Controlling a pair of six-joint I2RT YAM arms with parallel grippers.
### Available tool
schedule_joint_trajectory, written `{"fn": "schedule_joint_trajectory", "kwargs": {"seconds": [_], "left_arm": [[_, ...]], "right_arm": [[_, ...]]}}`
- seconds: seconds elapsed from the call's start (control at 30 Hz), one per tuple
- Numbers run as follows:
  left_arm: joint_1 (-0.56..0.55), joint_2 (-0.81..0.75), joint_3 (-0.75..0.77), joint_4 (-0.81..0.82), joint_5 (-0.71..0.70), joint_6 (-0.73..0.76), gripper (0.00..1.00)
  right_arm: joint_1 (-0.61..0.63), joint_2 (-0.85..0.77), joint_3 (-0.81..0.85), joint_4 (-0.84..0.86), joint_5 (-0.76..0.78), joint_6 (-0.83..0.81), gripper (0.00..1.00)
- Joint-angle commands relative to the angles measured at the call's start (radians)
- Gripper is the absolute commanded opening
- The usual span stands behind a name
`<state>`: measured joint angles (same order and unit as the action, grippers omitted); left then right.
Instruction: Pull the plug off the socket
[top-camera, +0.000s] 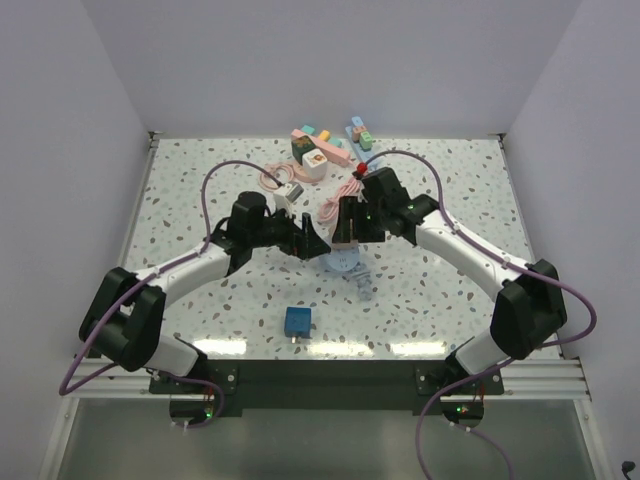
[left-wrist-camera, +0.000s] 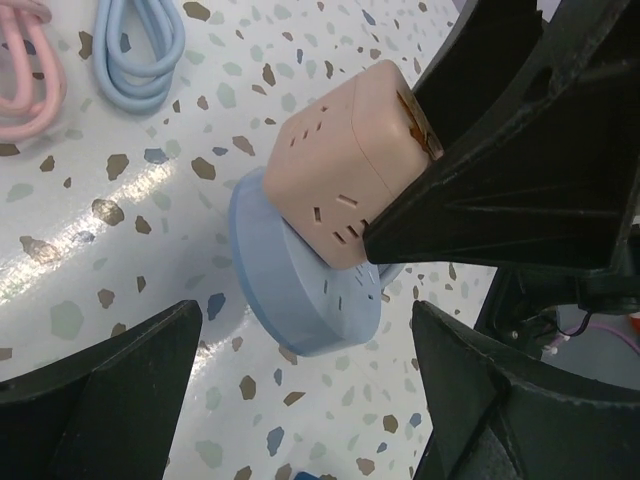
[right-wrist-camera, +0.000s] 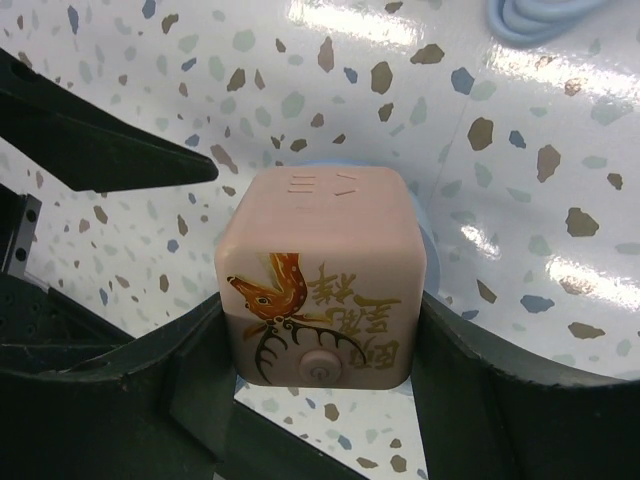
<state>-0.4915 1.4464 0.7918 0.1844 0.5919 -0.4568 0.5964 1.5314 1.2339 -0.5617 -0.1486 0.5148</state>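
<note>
A pink cube plug (right-wrist-camera: 320, 270) with a deer picture sits joined to a round blue socket (left-wrist-camera: 290, 290), and both are tilted. My right gripper (right-wrist-camera: 320, 345) is shut on the cube, one finger (right-wrist-camera: 190, 370) on each side of it. My left gripper (left-wrist-camera: 300, 400) is open just beside the blue socket's rim, its fingers (left-wrist-camera: 110, 400) spread wide and apart from it. In the top view the cube (top-camera: 345, 222) and the socket (top-camera: 343, 262) lie mid-table between my left gripper (top-camera: 318, 243) and my right gripper (top-camera: 347, 228).
A small blue block (top-camera: 297, 320) lies near the front edge. Several colourful plugs and adapters (top-camera: 325, 145) stand at the back, with a pink cable (top-camera: 345, 190) and a white adapter (top-camera: 288, 195). Coiled blue (left-wrist-camera: 140, 55) and pink (left-wrist-camera: 25, 60) cables lie beyond the socket.
</note>
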Motion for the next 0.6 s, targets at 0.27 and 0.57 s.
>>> {"fn": "schedule_joint_trajectory", "kwargs": {"seconds": [0.27,0.57], "left_arm": [[-0.018,0.063,-0.034,0.165,0.03,-0.036,0.91],[-0.019,0.131,-0.006,0.204,-0.046,-0.066,0.46]], "right_arm": [[-0.001,-0.019,0.061,0.146,-0.032,0.128,0.0],[-0.001,-0.039,0.03,0.186,-0.055,0.162,0.0]]}}
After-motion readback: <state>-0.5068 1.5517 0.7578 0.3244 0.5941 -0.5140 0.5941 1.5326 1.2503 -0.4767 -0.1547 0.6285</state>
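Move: The round light-blue socket hangs on the pink plug gripped by the right hand. It lies about 5 cm to the right of the open left hand, 2 cm back and 5 cm below; from the right hand it is some 4 cm below, 1 cm back and 1 cm left. From the left hand, the pink plug is about 6 cm right, level fore and aft and 1 cm lower, and the blue box on the table is roughly 16 cm back, 4 cm left and 12 cm below. The socket's rim is brought between the left fingers from both sides: the right hand, still gripping the plug, carries plug and socket up about 2 cm, forward and left, rolling slightly, while the left hand mostly sinks some 3 cm, edges right towards the rim, and closes from nearly wide open to half, its tips coming onto the rim. ##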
